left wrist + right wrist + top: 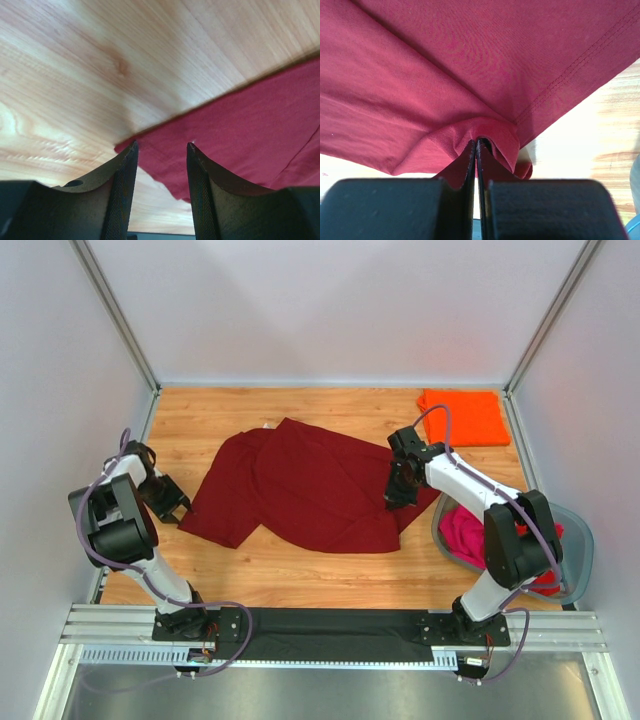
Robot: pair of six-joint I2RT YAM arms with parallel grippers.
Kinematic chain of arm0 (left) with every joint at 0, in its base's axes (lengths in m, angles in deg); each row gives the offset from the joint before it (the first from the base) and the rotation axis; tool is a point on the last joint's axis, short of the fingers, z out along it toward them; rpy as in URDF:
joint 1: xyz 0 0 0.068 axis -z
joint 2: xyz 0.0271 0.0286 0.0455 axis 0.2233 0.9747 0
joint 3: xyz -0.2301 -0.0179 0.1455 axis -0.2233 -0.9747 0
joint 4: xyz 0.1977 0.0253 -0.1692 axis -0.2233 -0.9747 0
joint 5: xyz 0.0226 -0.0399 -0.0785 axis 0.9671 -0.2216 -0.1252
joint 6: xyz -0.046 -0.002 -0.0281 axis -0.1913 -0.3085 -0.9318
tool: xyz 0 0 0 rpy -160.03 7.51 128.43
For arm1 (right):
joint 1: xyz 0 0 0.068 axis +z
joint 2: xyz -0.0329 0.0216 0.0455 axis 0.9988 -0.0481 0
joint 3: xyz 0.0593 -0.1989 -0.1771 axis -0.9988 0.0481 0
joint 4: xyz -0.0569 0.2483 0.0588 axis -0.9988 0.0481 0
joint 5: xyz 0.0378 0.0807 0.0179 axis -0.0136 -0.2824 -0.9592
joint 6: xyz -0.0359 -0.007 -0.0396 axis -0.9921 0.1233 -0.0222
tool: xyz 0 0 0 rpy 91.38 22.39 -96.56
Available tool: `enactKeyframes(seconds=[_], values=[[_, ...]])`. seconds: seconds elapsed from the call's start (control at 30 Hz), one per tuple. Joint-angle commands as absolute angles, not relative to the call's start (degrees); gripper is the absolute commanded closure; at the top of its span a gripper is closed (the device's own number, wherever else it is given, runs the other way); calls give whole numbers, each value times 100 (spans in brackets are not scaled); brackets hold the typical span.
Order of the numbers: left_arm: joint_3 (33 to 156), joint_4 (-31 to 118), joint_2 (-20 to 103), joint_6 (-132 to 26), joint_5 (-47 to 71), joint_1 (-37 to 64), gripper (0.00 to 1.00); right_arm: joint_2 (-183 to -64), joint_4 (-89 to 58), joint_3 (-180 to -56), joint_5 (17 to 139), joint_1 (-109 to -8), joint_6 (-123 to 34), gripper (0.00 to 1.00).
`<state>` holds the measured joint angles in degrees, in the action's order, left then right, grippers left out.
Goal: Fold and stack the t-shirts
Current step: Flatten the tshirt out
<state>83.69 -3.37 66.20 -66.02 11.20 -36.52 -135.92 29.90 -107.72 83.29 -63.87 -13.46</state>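
A dark maroon t-shirt [310, 485] lies spread and partly folded over itself on the wooden table [300, 570]. My right gripper [398, 495] is shut on a bunched fold of its right edge [490, 130], with the jaws [477, 142] pinched tight. My left gripper [172, 502] is at the shirt's left corner, and its fingers stand open. In the left wrist view that gripper [161, 150] straddles the maroon corner [165, 165], which lies between the fingertips. A folded bright orange t-shirt [463, 417] rests at the back right corner.
A grey translucent tub [580, 550] sits at the right, behind my right arm's base. It holds a magenta-pink shirt [465, 535] and a red one [545, 580]. White walls with metal posts close in the table on three sides.
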Motion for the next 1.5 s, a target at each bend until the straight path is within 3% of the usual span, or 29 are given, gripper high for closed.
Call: enactKeyframes(seconds=[0.0,0.23,0.87,0.93,0.97,1.03,1.07,1.17,1.3,1.47], values=[[8782,-712,6437,-6342,1235,-3672,50,-13642,2903,-10849,8408,-6404,-1308,100],[8801,-1143,6384,-6359,1683,-3672,51,-13757,2965,-10937,8408,-6413,-1396,100],[8141,-361,6858,-6860,1674,-3672,57,-13880,3070,-11070,8540,-6404,-1580,100],[8176,-379,6902,-6825,1789,-3672,61,-13897,3000,-11034,8514,-6404,-1580,99],[8194,-379,6929,-6808,1806,-3672,72,-13924,2974,-11017,8514,-6404,-1580,99],[8299,-440,6929,-6816,1763,-3663,82,-14029,2939,-11060,8505,-6404,-1650,98],[8360,-502,6903,-6834,1710,-3655,91,-14090,2973,-11130,8496,-6404,-1720,97],[8641,-896,6727,-6904,1998,-3392,100,-14485,3306,-11683,8540,-6404,-2010,92],[8783,-1319,6402,-7035,2369,-3136,100,-14812,4212,-12449,9058,-6404,-2257,80],[8511,-1319,6042,-7159,2263,-3031,100,-14075,4634,-11870,9015,-6404,-1722,64]])
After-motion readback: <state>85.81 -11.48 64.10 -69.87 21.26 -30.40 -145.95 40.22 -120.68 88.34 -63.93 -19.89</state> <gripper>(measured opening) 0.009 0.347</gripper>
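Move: My left hand hangs half open just over the end of the t-shirt's left sleeve: the sleeve's outer corner is about 2 cm back, 1 cm to the left and 2 cm below it. The sleeve's rear corner is some 11 cm to the right of my left hand and 6 cm back. My shut right fingers have the gathered fold at their tips; from them the shirt's near right corner is about 8 cm back and 1 cm right, the orange shirt some 19 cm ahead and 14 cm right. I hop my left hand up 2 cm, carry it back about 3 cm and down around the outer corner of the left sleeve, shut the fingers to pinch that corner at the table, then lift it some 2 cm with a slight pull to the right. My right hand barely shifts until late, when its fingers open about a third as it slips forward 3 cm or so and begins to draw back. ##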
